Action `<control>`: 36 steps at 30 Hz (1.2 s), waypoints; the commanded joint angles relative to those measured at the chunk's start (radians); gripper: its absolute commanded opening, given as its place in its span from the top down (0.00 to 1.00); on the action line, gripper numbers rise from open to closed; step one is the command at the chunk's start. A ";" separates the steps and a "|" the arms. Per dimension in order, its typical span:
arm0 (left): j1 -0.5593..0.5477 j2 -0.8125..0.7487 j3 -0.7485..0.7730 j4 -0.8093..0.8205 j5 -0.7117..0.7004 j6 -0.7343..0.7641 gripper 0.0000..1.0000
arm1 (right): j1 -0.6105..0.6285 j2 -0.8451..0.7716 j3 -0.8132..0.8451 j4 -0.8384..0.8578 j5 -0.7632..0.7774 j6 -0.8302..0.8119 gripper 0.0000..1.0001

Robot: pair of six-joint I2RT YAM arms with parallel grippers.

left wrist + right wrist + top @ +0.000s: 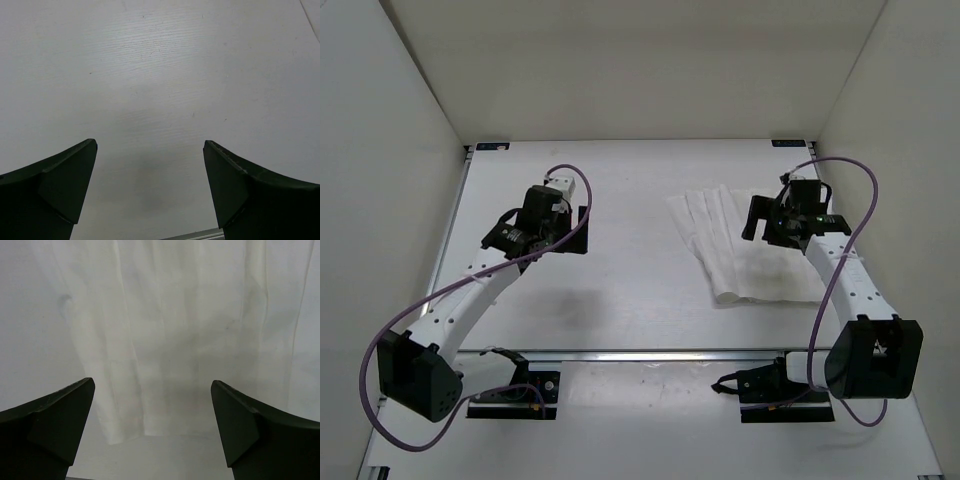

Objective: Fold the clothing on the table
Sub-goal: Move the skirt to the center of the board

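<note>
The clothing (735,250) is a white creased piece of fabric lying flat on the right half of the table (630,200). My right gripper (788,225) hangs over its right part, open and holding nothing. In the right wrist view the clothing (185,340) fills the space beneath the open right gripper (152,382), and its near hem lies between the fingertips. My left gripper (535,235) is over bare table on the left, well away from the fabric. In the left wrist view the left gripper (150,145) stands open over the white table (160,75).
A metal rail (650,354) runs along the table's front edge, and a sliver of the rail (195,235) shows in the left wrist view. White walls enclose the left, right and back sides. Purple cables loop off both arms.
</note>
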 commanded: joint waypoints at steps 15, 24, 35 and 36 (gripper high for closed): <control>-0.164 0.043 -0.122 0.291 0.272 -0.117 0.01 | -0.280 -0.017 -0.268 0.078 0.021 -0.026 0.01; -0.321 0.275 -0.137 0.663 0.398 -0.353 0.01 | -0.377 -0.039 -0.326 0.115 0.002 -0.030 0.04; -0.371 0.470 -0.038 0.825 0.361 -0.456 0.01 | -0.271 0.163 -0.314 0.152 -0.044 -0.026 0.69; -0.373 0.467 -0.038 0.837 0.360 -0.460 0.01 | -0.256 0.177 -0.309 0.145 -0.042 -0.026 0.69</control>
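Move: The right hand hangs open over the skirt. The near right part it goes for lies about 8 cm back, 8 cm to its right and 14 cm below. The skirt's middle is almost straight under that hand, perhaps 2 cm ahead and 2 cm left, while the near left corner is some 11 cm back and 8 cm left. From the left hand, also open and over bare board, that near left corner lies roughly 38 cm right, 7 cm back and 16 cm below. The right hand sinks about 13 cm while swinging back and to its right over the skirt, turning some 20 degrees clockwise and pointing more steeply down, then closes its wide-open fingers most of the way, gathering a fold of cloth near the near edge between the tips. Meanwhile the left hand sweeps about 25 cm right towards the skirt, dropping some 7 cm and rolling its right side up as it turns clockwise, with its fingers kept wide open and still short of the cloth. ##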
